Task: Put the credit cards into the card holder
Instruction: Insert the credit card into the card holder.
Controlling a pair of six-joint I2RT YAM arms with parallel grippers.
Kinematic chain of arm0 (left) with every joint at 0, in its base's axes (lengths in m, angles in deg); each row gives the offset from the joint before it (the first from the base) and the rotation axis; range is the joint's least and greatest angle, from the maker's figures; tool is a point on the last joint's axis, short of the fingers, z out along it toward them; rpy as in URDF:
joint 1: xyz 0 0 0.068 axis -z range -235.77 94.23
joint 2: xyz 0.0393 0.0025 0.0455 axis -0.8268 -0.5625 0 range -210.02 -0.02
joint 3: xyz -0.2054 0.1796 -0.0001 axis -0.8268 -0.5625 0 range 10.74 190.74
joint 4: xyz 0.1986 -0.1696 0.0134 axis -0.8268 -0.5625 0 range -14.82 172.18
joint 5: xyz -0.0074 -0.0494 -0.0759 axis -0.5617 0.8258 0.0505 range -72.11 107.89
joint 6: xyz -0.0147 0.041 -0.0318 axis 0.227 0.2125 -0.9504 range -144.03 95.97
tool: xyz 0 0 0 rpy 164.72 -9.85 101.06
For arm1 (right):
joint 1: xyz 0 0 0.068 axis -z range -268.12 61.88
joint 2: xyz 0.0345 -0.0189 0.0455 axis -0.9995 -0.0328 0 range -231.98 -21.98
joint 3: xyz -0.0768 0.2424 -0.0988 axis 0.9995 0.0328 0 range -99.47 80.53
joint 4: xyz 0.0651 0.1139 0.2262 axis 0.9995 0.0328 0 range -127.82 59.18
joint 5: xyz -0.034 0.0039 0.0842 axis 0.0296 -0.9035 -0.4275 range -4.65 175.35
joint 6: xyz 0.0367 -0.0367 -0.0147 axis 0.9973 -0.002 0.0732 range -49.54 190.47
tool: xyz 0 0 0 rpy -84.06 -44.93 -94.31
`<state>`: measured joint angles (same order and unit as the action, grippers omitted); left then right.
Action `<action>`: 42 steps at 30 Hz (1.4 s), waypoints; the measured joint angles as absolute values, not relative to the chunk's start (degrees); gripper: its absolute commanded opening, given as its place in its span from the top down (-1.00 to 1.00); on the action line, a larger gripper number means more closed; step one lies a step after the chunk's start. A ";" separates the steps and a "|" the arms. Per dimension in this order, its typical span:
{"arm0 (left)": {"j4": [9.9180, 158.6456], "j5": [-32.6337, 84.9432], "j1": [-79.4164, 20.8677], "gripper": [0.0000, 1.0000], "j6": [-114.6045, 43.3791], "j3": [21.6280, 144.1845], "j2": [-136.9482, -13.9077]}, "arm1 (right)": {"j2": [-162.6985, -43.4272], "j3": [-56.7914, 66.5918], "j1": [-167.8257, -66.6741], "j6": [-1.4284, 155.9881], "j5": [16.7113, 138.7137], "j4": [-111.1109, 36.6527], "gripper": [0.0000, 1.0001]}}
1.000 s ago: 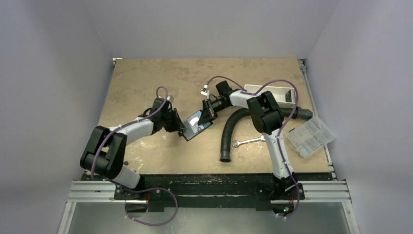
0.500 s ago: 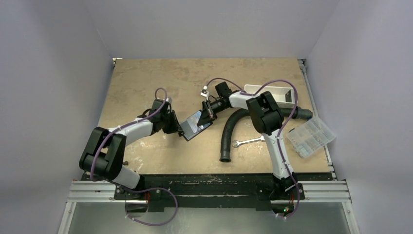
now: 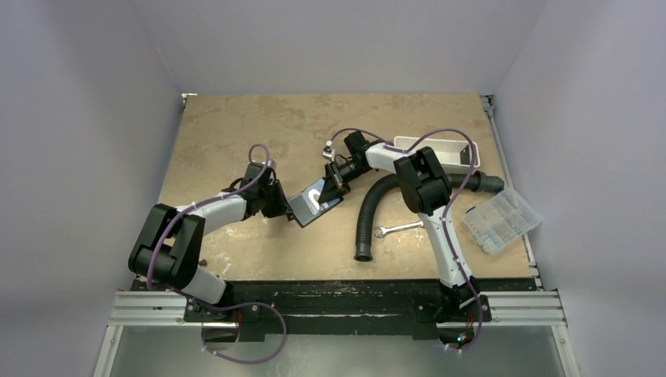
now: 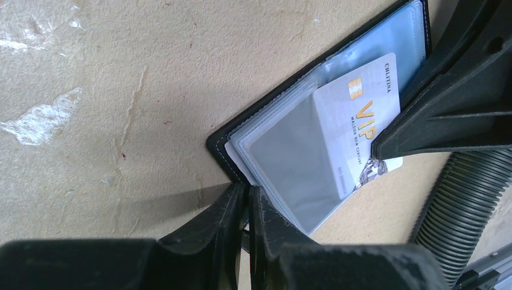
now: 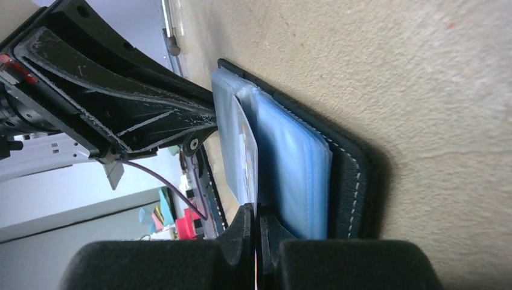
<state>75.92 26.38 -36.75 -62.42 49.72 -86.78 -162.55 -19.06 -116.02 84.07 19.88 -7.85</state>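
Note:
The black card holder lies open at the table's middle, its clear sleeves fanned out. My left gripper pinches its near-left corner: in the left wrist view the jaws are shut on the sleeve edges beside the black cover. A white credit card printed "VIP" sits partly inside a sleeve. My right gripper is shut on that card's outer end. Edge-on in the right wrist view, the card runs into the closed jaws, next to blue-tinted sleeves and the cover.
A black corrugated hose curves just right of the holder, with a silver wrench beside it. A white tray stands at the back right. A clear compartment box lies at the right edge.
My right jaws have closed onto the card. The left jaws have narrowed a little on the holder's corner. Both arms have barely shifted.

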 measured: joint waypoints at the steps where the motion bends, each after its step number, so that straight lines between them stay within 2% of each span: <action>1: 75.94 26.38 -36.75 0.76 -62.42 49.72 -86.78 | -163.04 -19.80 -116.02 83.90 19.90 -6.62 1.00; 16: 77.03 27.17 -36.99 0.78 -62.49 49.26 -86.85 | -163.45 -22.97 -116.92 81.38 21.72 -1.20 1.00; 19: 77.07 27.26 -37.01 0.78 -62.47 49.24 -86.87 | -163.45 -22.97 -117.36 81.75 21.67 -1.68 0.93; 23: 77.42 27.32 -37.01 0.78 -62.49 49.24 -86.96 | -163.49 -22.97 -118.27 82.34 21.74 -1.99 0.77; 30: 77.86 27.35 -37.03 0.78 -62.49 49.17 -87.07 | -162.75 -20.96 -119.43 86.34 22.53 -4.79 0.28; 33: 77.97 27.35 -37.03 0.78 -62.47 49.11 -87.07 | -160.43 -17.88 -119.28 88.49 23.33 -8.11 0.18; 39: 78.63 27.35 -37.03 0.78 -62.47 48.80 -87.00 | -156.68 -13.46 -119.17 90.45 26.83 -12.37 0.19; 42: 78.74 27.37 -37.03 0.78 -62.49 48.76 -87.00 | -156.02 -12.35 -119.00 91.13 27.84 -13.55 0.33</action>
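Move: The VIP card is already between my right fingertips, its middle about 2 cm to their left and 2 cm ahead. The card holder it is going into lies open under them, its middle some 3 cm left, 1 cm ahead and 2 cm below. From my left fingertips, on its left edge, the holder's middle is about 6 cm right and 3 cm ahead. From my right hand, the black hose's straight leg is 11 cm right and 4 cm back; the wrench is roughly 20 cm right, 7 cm back. While my left fingers stay put and keep the holder's left edge pinned, I hold the card almost still with my right hand, then push it left and back, about 2 cm each way, along the clear sleeve. Then my right fingers spread to let the card go, and I draw the hand up and back to the right by just under 1 cm. ##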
